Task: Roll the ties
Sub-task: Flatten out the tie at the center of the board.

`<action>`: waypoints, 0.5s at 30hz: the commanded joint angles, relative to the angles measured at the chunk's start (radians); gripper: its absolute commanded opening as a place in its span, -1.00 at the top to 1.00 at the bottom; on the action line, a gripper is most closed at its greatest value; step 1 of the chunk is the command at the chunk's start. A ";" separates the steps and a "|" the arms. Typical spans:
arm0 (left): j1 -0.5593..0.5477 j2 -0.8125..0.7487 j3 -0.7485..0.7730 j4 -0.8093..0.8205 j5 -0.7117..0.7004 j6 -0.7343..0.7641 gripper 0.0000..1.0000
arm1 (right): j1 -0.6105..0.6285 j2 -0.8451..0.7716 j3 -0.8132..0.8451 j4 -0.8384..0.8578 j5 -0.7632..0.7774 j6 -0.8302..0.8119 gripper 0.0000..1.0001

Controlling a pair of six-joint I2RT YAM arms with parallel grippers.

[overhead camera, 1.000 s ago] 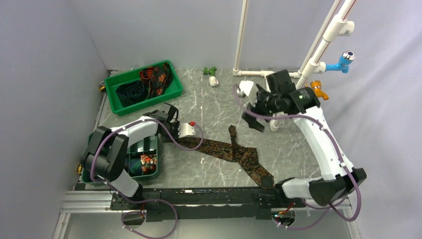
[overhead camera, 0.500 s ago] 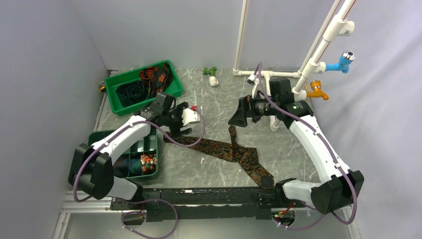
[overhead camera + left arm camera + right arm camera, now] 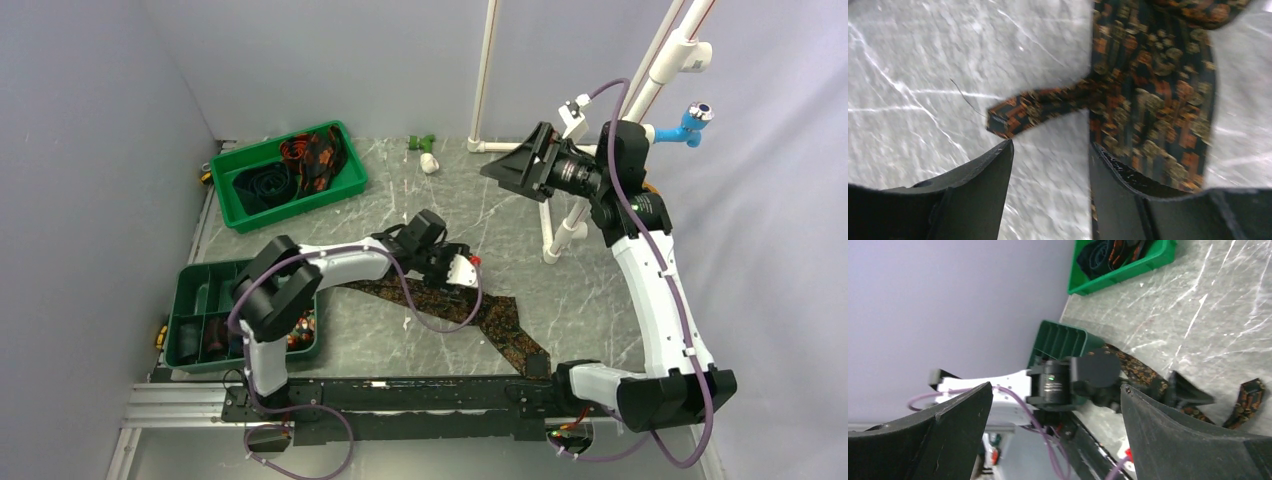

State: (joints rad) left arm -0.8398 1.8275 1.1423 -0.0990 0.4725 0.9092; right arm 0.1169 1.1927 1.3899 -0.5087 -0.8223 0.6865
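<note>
A dark brown tie (image 3: 500,325) with orange speckles lies flat across the middle of the marble table. In the left wrist view its narrow end (image 3: 1003,116) points left and its wide part (image 3: 1158,100) runs down the right side. My left gripper (image 3: 455,268) hovers low over the tie's middle, open, with only bare marble between its fingers (image 3: 1050,147); the right finger (image 3: 1118,180) lies along the cloth's edge. My right gripper (image 3: 515,165) is raised high at the back, open and empty (image 3: 1057,387). Rolled ties (image 3: 265,182) sit in the far green tray (image 3: 350,185).
A green compartment tray (image 3: 200,300) stands at the front left beside the left arm's base. White pipes (image 3: 485,80) and a white pipe stand (image 3: 560,235) rise at the back right. A small green and white fitting (image 3: 425,150) lies near the back wall.
My left arm has swung right from the tie's left end to over its middle, and its jaws have opened. The right arm has lifted up and back, away from the table.
</note>
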 commanded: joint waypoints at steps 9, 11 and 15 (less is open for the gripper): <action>-0.009 0.241 0.250 -0.033 -0.065 0.167 -0.24 | -0.065 0.088 0.048 0.162 -0.063 0.509 -0.99; -0.021 0.260 0.270 -0.058 -0.087 0.184 -0.21 | -0.066 0.087 0.051 0.181 -0.057 0.517 -0.99; -0.027 0.320 0.377 -0.273 -0.057 0.239 -0.22 | -0.066 0.083 0.050 0.194 -0.061 0.523 -0.99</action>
State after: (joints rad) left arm -0.8513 2.0922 1.4193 -0.1558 0.4004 1.0767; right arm 0.0547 1.2934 1.4048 -0.3893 -0.8520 1.1416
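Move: Ahead and to the right of the left hand lies the tie's narrow tail end, about 5 cm forward, 6 cm right and 5 cm below. The tie's long flat strip runs some 5 cm back of this hand, level sideways; its crossing, where the tail passes over, lies about 8 cm back and 10 cm right. From the raised right hand the tail end is roughly 5 cm forward, 11 cm left and 37 cm below. Reaching for the tie's narrow tail, the left hand slides forward and right, about 5 cm forward and 4 cm right, nearly level, then sinks some 3 cm over it, fingers staying part open around the tail end; touch can't be seen. The right hand, high up and wide open, drifts about 4 cm forward and rolls some 25 degrees about its own finger line. ##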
